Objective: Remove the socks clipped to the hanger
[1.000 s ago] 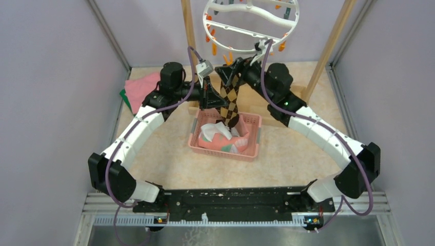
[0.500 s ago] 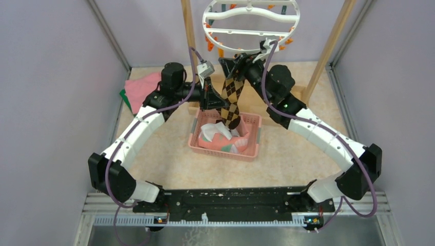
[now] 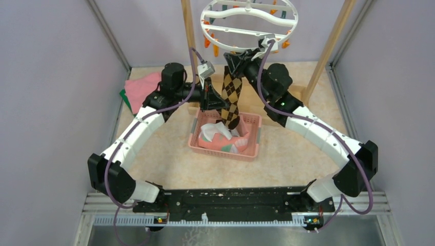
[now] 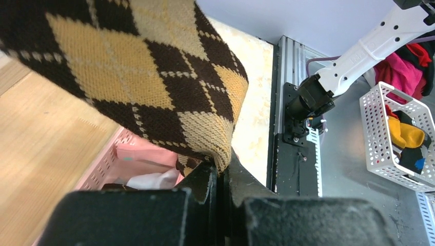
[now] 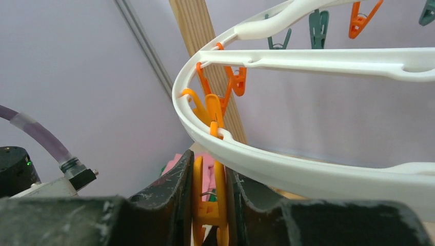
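Observation:
A brown-and-tan argyle sock (image 3: 231,97) hangs from an orange clip under the white ring hanger (image 3: 250,23), over a pink basket. My left gripper (image 3: 213,105) is shut on the sock's lower part; in the left wrist view the sock (image 4: 133,77) fills the frame and its edge sits between my fingers (image 4: 205,179). My right gripper (image 3: 237,62) is shut on the orange clip (image 5: 209,195) just below the hanger's rim (image 5: 308,171). Pink-and-teal and white socks (image 3: 220,139) lie in the basket.
The pink basket (image 3: 254,136) sits on the table's middle. Two wooden posts (image 3: 187,25) (image 3: 333,41) hold the hanger. Folded pink and green cloths (image 3: 137,87) lie at the back left. More orange and teal clips (image 5: 318,23) dangle from the ring.
My right gripper has risen toward the back with the clip, and the hanger ring has swung up and back. The sock is drawn straighter. The left arm has barely moved.

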Controlling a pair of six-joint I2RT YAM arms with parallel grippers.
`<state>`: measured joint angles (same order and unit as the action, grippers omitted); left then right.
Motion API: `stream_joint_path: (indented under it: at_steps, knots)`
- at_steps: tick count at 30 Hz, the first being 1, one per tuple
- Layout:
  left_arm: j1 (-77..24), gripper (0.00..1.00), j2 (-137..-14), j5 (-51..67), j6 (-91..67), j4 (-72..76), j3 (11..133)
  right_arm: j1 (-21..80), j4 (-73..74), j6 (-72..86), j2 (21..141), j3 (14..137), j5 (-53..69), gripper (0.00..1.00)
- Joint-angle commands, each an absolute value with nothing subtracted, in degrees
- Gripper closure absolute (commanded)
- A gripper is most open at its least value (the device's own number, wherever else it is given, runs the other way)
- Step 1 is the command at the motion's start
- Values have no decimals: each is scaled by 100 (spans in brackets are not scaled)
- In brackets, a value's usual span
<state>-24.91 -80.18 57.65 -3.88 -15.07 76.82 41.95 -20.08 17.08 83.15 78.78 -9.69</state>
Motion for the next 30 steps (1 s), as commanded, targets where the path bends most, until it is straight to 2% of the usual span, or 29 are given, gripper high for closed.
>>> stream_joint_path:
  at_steps: [1, 8, 9, 10, 12, 13, 14, 16, 20, 25, 28, 30]
  knots:
    - [-2514, 100, -7737, 5762, -179, -1535, 7767, 4180, -2162, 1689, 8347, 8251, -1057, 98]
    - [-2514, 100, -7453, 4996, 878, -2081, 7113, 4016, -1795, 1705, 8225, 8233, -1083, 100]
    - [-2509, 100, -7409, 4912, 1004, -2083, 6954, 3997, -1720, 1712, 8192, 8203, -1081, 97]
    - [-2515, 100, -7389, 4828, 1126, -2076, 6797, 3986, -1626, 1714, 8155, 8142, -1079, 85]
    - [-2520, 100, -7410, 4638, 1363, -2092, 6554, 3981, -1528, 1714, 8047, 7958, -1087, 49]
    - [-2514, 100, -7452, 4559, 1467, -2126, 6455, 3988, -1526, 1718, 7951, 7806, -1101, 37]
    - [-2521, 96, -7509, 4477, 1570, -2152, 6373, 3981, -1528, 1724, 7850, 7662, -1111, 27]
    - [-2522, 85, -7622, 4271, 1767, -2202, 6219, 3986, -1529, 1777, 7627, 7317, -1163, 16]
    - [-2520, 71, -7856, 3814, 2078, -2258, 6099, 3990, -1337, 2075, 7153, 6642, -1152, 3]
    - [-2520, 54, -8072, 3053, 2415, -2058, 5842, 4008, -1066, 2444, 6455, 5558, -1187, 1]
    - [-2518, 31, -8288, 2668, 2719, -1949, 5624, 4014, -1038, 2779, 6160, 4850, -1124, 1]
    - [-2521, 3, -8416, 2511, 2844, -1930, 5545, 4068, -1091, 2945, 6112, 4461, -1023, 1]
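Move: The argyle sock hangs from the orange clip pinched in the right fingers, with the left fingers shut on its lower part. From the left hand the basket's middle lies about 9 cm ahead, level sideways and some 28 cm below; the clip is roughly 10 cm ahead, 3 cm right and 12 cm up. From the right hand, the ring's near rim is about 3 cm ahead, level sideways and 3 cm up. The sock comes off the clip squeezed by the right fingers and is carried down by the left hand into the basket's left half: some 20 cm down, drifting 7 cm left, fingers tilting about 30 degrees downward and opening from midway. The right hand first holds nearly still, then opens wide, letting go of the clip, and sinks about 14 cm while drawing back and right, tipping down. ##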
